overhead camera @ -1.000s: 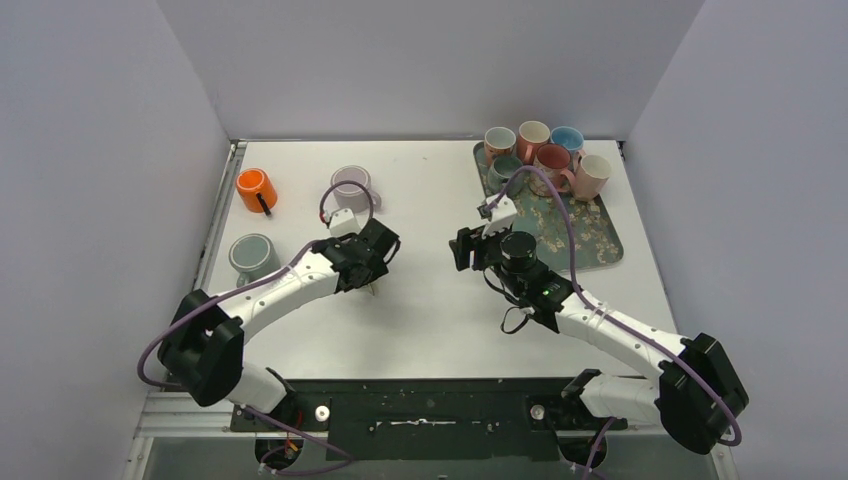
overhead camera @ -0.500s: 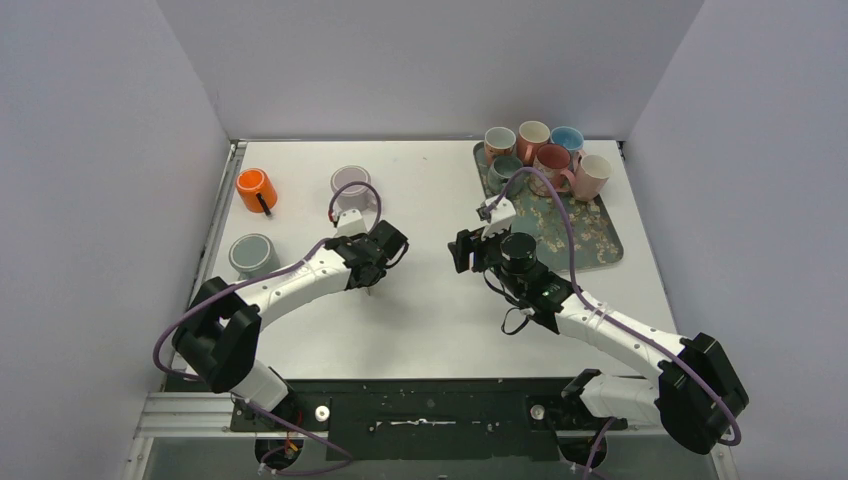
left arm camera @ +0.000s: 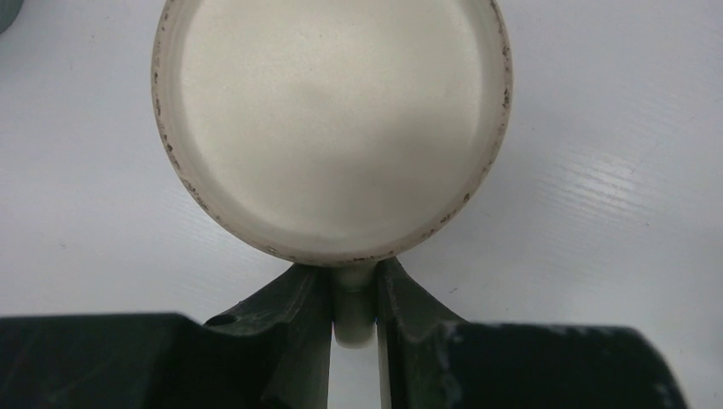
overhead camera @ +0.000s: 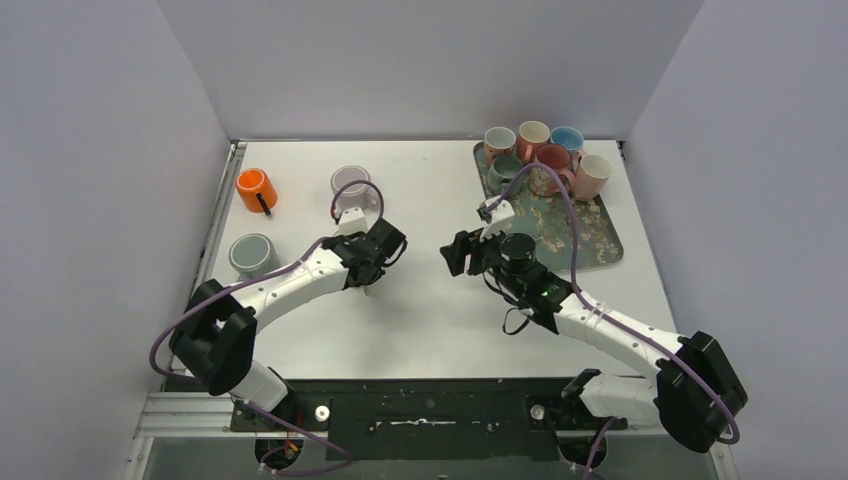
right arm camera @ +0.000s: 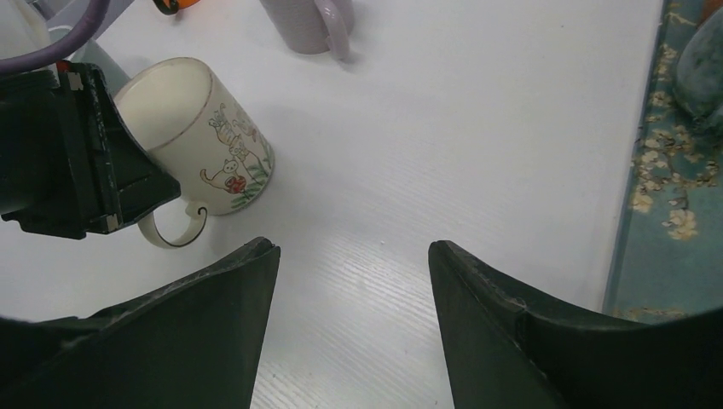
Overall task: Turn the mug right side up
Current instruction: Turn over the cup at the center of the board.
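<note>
A cream mug (left arm camera: 332, 128) with cat drawings (right arm camera: 223, 145) stands upside down on the white table, its flat base facing up. My left gripper (left arm camera: 354, 277) is shut on the mug's handle (left arm camera: 354, 319), one finger on each side of the loop. In the top view the left gripper (overhead camera: 372, 268) covers nearly all of the mug. My right gripper (right arm camera: 354, 256) hangs open with nothing between its fingers, to the right of the mug and apart from it, and it sits right of the table's centre in the top view (overhead camera: 455, 252).
An orange mug (overhead camera: 256, 190) stands at the far left. A grey mug (overhead camera: 250, 254) and a lilac mug (overhead camera: 351, 184) stand near it. A patterned tray (overhead camera: 590, 235) at the far right holds several mugs (overhead camera: 545, 155).
My left gripper has moved slightly right and closed onto the mug's handle. The right gripper has edged a little to the left and stays open.
</note>
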Robot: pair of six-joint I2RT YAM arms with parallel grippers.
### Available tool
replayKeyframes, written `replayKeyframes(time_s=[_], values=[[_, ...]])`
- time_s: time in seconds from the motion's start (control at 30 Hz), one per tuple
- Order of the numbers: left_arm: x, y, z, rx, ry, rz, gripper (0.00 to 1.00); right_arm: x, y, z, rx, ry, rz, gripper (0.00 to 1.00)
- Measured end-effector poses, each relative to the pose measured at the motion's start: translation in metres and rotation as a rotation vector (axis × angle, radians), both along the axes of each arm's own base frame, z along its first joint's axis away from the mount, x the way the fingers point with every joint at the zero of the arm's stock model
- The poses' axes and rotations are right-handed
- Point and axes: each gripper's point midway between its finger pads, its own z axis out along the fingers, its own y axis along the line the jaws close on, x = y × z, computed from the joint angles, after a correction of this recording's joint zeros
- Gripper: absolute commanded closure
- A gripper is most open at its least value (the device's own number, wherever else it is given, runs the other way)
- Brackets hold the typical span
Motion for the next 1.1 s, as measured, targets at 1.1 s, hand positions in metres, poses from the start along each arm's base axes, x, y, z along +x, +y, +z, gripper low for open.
replayKeyframes(time_s=[1.1], values=[[-0.004,-0.053,0.083,-0.832,-0.316,-0.093,1.0,-0.046,0.064,0.015,0.827,0.539,0.145,0.38]])
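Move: The left fingers are already shut on the handle of the upturned cream mug, whose middle lies about 6 cm ahead and 3 cm to the left, at roughly their height. The purple mug stands about 18 cm ahead and 5 cm left of the left hand, the grey-green mug about 26 cm left and 3 cm ahead. From the empty right hand, the cream mug is some 24 cm left, 6 cm ahead and 10 cm lower. Keeping its pinch on the handle, the left hand lifts the cream mug off the table, up about 8 cm and to the right about 5, rolling its right side up some 50 degrees so the mouth swings towards the right hand. The open right hand closes in on the handle, going left and back about 5 cm each, dipping then rising slightly while it rolls left side up and tips downward; it hasn't touched the mug. ##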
